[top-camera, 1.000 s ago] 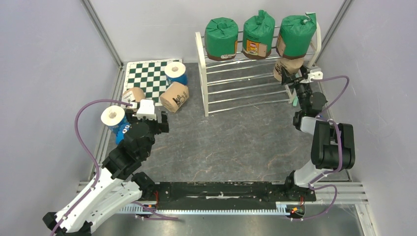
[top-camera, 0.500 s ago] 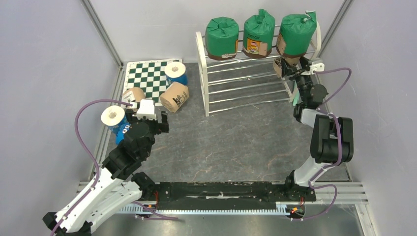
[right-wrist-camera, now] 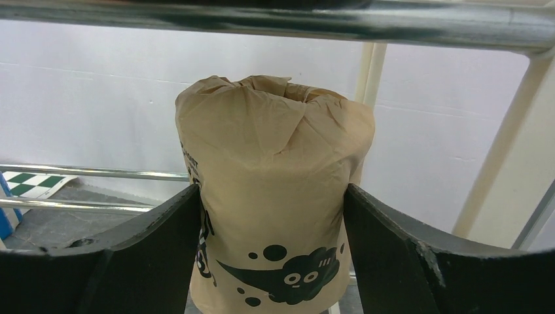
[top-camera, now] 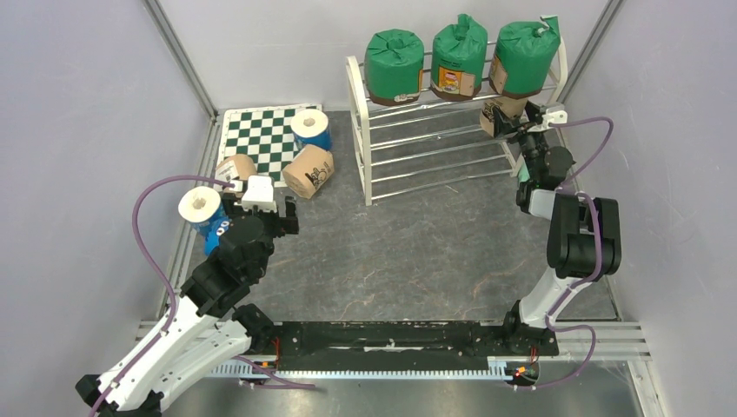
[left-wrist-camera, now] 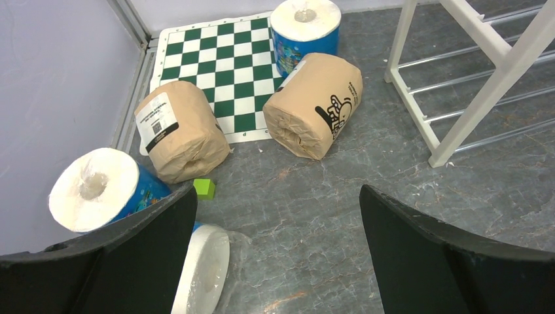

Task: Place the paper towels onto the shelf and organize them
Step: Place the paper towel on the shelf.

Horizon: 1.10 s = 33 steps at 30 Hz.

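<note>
Three green paper towels (top-camera: 394,65) stand along the top tier of the white shelf (top-camera: 356,130). My right gripper (top-camera: 507,123) is shut on a tan roll (top-camera: 495,115) with black drawings, upright inside the shelf's right end under a chrome rod (right-wrist-camera: 262,19); both fingers press its sides (right-wrist-camera: 275,196). My left gripper (left-wrist-camera: 278,216) hangs open over bare floor, holding nothing. Ahead of it lie two tan rolls (left-wrist-camera: 180,131) (left-wrist-camera: 314,104). A blue-wrapped roll (left-wrist-camera: 306,26) stands on the mat, another (left-wrist-camera: 98,190) by the left finger, a third (left-wrist-camera: 199,268) lies under it.
A green-and-white checkered mat (top-camera: 261,130) lies at the back left. A small green cube (left-wrist-camera: 204,188) sits on the floor near the tan rolls. Grey walls close in on both sides, and the right arm (top-camera: 582,243) stands beside the right wall.
My right gripper has carried the tan roll slightly back, deeper into the shelf's right end beneath the green roll. The left arm has not moved.
</note>
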{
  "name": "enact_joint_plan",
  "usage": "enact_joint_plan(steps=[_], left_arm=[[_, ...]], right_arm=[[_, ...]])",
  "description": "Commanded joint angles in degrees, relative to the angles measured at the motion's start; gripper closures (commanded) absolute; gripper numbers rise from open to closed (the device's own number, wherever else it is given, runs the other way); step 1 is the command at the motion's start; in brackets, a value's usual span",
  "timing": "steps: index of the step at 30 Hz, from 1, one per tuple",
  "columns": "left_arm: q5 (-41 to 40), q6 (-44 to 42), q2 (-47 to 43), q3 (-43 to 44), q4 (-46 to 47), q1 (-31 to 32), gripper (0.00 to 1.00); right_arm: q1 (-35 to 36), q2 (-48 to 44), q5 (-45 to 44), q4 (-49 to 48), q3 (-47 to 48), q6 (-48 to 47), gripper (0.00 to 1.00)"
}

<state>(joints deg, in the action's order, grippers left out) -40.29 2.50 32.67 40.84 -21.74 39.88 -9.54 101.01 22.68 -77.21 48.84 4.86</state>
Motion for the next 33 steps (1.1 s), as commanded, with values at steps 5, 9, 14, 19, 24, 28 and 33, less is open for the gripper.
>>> enact_joint_plan(steps=[5,9,14,19,24,28,33], left_arm=[[-0.4,1.7,0.4,-0.6,1.9,-0.3,0.00],[-0.3,1.7,0.5,-0.5,1.9,-0.3,0.00],[-0.1,1.7,0.3,-0.5,1.9,-0.2,0.00],[0.0,1.7,-0.1,-0.5,1.9,-0.3,0.00],[0.2,1.8,-0.3,-0.5,1.8,-0.3,0.00],[0.3,1.8,-0.5,-0.5,1.9,-0.3,0.00],[0.6,1.9,-0.9,-0.5,1.9,-0.3,0.00]], right_arm=[[-0.3,1.0,-0.8,-1.7,1.9,-0.4,0.19],[-0.2,-0.2,-2.3,-3.1,0.4,0.2,0.09],[-0.4,-1.8,-4.1,-3.3,-1.4,0.0,0.02],[-0.5,-3.0,-5.2,-4.2,-3.5,0.0,0.02],[-0.6,-5.2,-6.0,-5.4,-6.9,0.0,0.02],[-0.7,-7.3,-6.6,-6.1,-9.3,-0.4,0.02],[-0.8,-8.9,-6.1,-5.6,-10.2,-0.6,0.02]])
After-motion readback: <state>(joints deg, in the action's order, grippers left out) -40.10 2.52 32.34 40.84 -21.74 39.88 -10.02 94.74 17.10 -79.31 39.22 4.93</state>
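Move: The brown paper towel stands between my right fingers under the shelf's upper tier, its middle about 3 cm ahead, 1 cm left and 1 cm below. The right-hand green bag sits roughly 20 cm higher and 4 cm ahead, 1 cm left; the middle green bag is level with that bag, some 14 cm farther left. The shelf's white end frame is about 8 cm right and 3 cm ahead. From my left hand the brown towel lies some 28 cm ahead, 60 cm right, 1 cm up. I hold my right hand still while its fingers open from about three-quarters to fully wide, letting go of the brown towel's sides. Then I draw back about 3.5 cm, drifting some 1.5 cm right and slightly down before starting to rise, with the wrist turning about 5 degrees clockwise, away from the towel. ##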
